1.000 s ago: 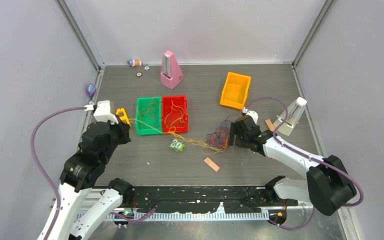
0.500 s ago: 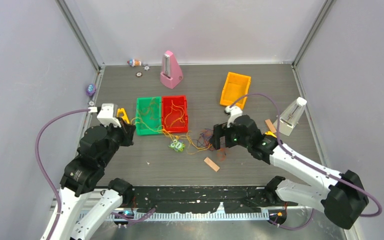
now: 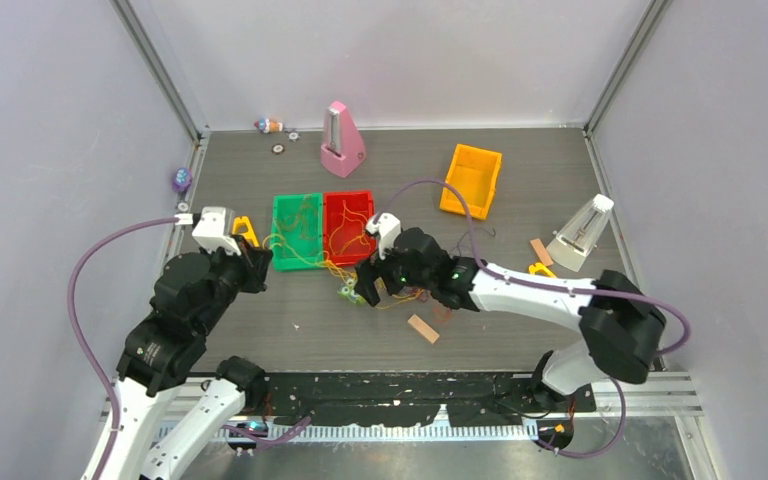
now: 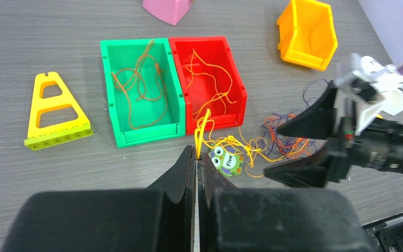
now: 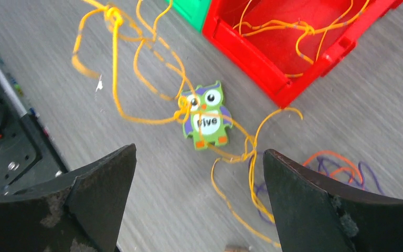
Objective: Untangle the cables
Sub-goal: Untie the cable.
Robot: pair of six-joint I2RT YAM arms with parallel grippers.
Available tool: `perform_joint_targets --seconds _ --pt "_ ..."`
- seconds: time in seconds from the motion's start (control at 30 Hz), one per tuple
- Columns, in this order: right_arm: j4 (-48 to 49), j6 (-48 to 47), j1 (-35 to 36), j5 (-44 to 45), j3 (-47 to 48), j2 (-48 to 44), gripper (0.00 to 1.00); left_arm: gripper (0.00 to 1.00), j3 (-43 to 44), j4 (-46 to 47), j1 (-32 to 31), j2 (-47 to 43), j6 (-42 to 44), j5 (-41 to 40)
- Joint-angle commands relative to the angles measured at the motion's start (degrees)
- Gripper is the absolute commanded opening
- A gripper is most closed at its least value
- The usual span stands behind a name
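The cables [image 3: 407, 289] are thin yellow, orange and purple strands lying loose on the table in front of the red bin [image 3: 349, 262]. My left gripper [image 4: 197, 153] is shut on a yellow strand [image 4: 203, 126] that rises from its tips and runs over the owl tile [image 4: 226, 159] to the orange-purple tangle [image 4: 288, 134]. More strands lie inside the red bin and the green bin [image 3: 296, 264]. My right gripper [image 5: 199, 152] stands wide open well above the table, with the owl tile [image 5: 205, 121] and yellow loops [image 5: 116, 63] before its jaws; nothing is between them.
An orange bin [image 3: 470, 180] and a pink metronome [image 3: 341, 140] stand at the back. A white metronome [image 3: 582, 233] is at the right. A yellow triangle piece [image 3: 245, 228] lies beside the left gripper [image 3: 252, 262]. A tan block [image 3: 423, 328] lies near the right arm.
My right arm has swung left from the right side to the owl tile, jaws opening wide. The stretched yellow strand has gone slack. The left gripper barely moved.
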Motion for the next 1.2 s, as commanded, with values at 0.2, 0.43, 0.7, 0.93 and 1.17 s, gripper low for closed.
perform_joint_targets --seconds 0.2,0.43,0.7,0.93,1.17 --pt "9.26 -2.0 1.05 3.69 5.52 11.6 0.57 0.0 6.58 -0.93 0.28 -0.95 3.6 -2.94" --pt "9.91 6.0 0.35 14.16 -7.18 2.19 0.11 0.0 9.79 -3.84 0.28 -0.44 6.88 -11.96" --pt "-9.79 17.81 -7.21 25.19 -15.83 -12.82 0.06 0.0 8.37 -3.44 0.28 1.23 6.36 -13.65" --pt "-19.72 19.84 -17.71 24.08 -18.84 -20.79 0.06 0.0 6.65 -1.24 0.28 3.66 5.26 -10.42" --pt "-19.25 12.67 -18.07 13.9 -14.49 -25.93 0.06 0.0 2.85 2.05 0.28 6.0 3.93 -1.08"
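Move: The right hand hovers wide open with the slack yellow cable just below: the stretch to grasp lies about 2 cm ahead, 2 cm left and 5 cm down. The owl toy sits some 2 cm ahead, 3 cm left and 11 cm below, the red bin about 16 cm ahead and 4 cm left, and the cable pile 10 cm right and 2 cm ahead. From the left hand, which already pinches the yellow cable, that stretch is roughly 15 cm right, 4 cm ahead and 20 cm down. The right hand dips about 5 cm, forward and left at first, onto the yellow cable above the owl toy, shuts its fingers on it, then sweeps some 23 cm to the right with the cable pinched, past the cable pile's old place, swinging about 45 degrees clockwise. Meanwhile the left hand, fingers shut throughout, rises and goes left about 4 cm each, away from the right hand, with a slight counter-clockwise turn, then sinks back some 3 cm and eases forward and right. ##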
